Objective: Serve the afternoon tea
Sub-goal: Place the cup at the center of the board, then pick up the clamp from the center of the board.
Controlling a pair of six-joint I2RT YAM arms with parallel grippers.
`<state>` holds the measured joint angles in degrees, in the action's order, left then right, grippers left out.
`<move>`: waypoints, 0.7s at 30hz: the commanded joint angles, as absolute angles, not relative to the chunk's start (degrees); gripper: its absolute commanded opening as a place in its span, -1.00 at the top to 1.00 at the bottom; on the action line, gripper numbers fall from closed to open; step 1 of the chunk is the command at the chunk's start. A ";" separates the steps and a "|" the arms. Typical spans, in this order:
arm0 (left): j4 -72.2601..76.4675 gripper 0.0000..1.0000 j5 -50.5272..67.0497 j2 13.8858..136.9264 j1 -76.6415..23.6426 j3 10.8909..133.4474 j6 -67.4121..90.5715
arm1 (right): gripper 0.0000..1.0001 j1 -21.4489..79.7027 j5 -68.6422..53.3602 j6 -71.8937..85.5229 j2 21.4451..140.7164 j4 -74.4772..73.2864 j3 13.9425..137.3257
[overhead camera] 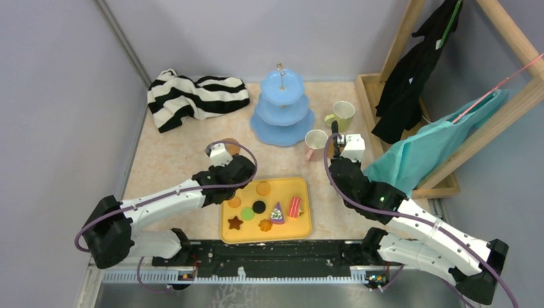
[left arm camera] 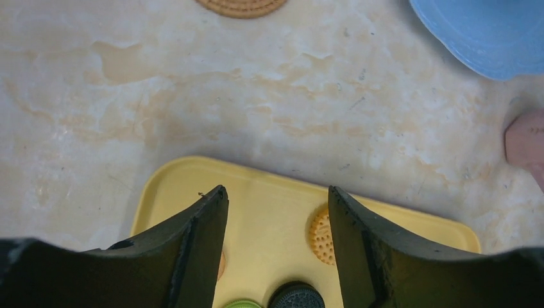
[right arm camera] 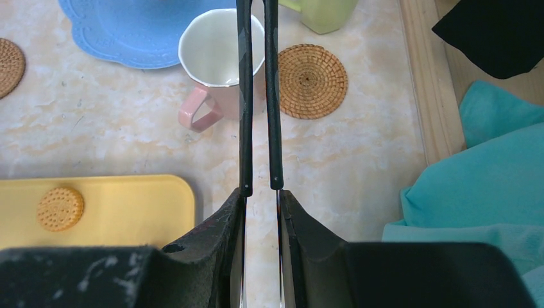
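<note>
Several toy cookies and cake slices lie on a yellow tray (overhead camera: pixel 306 226), among them a round biscuit (overhead camera: pixel 263 188), a black cookie (overhead camera: pixel 259 206) and a cake slice (overhead camera: pixel 277 212). My left gripper (left arm camera: pixel 277 190) hangs open over the tray's far left corner with nothing between its fingers. The right gripper (right arm camera: pixel 262 192) is shut on black-armed tongs (right arm camera: pixel 245 96). The tong arms lie across the right side of the pink-handled cup (right arm camera: pixel 215 45); contact cannot be told. A cork coaster (right arm camera: pixel 312 81) lies right of that cup, another (left arm camera: pixel 242 5) ahead of the left gripper. The yellow-green cup (overhead camera: pixel 343 114) stands beside the blue three-tier stand (overhead camera: pixel 282 109).
A black-and-white striped cloth (overhead camera: pixel 192 96) lies at the back left. On the right stands a wooden rack (overhead camera: pixel 410 38) with a black garment (overhead camera: pixel 414 77) and a teal cloth (overhead camera: pixel 442 147) close to my right arm. Grey walls close in the left and the back.
</note>
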<state>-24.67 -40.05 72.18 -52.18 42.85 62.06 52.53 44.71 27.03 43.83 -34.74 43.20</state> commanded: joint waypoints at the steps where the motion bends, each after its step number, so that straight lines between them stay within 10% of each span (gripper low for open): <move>1: -27.44 -0.28 -37.24 70.57 -49.71 40.68 74.85 | 0.55 53.70 44.82 27.15 43.94 -32.16 44.99; 21: -31.21 -0.27 -34.35 79.54 -43.61 40.58 87.43 | 0.54 54.07 44.43 26.63 45.25 -31.40 45.58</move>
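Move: The far left corner of the yellow tray lies about 6 cm to the left of the open left gripper, 2 cm ahead and some 9 cm below. The left orange cookie lies 4 cm back and 3 cm left, the cracker about level ahead and 7 cm right; the bare woven coaster is some 12 cm ahead and 4 cm left. From the right hand, still holding the tongs, that tray corner is about 35 cm left and 4 cm ahead. Lower the empty left gripper about 5 cm towards the far left corner of the yellow tray, easing it some 3 cm left on the way. Tip the fingers a bit further down while turning the hand roughly 15 degrees counter-clockwise, keep them open, and stop still above the tray. ##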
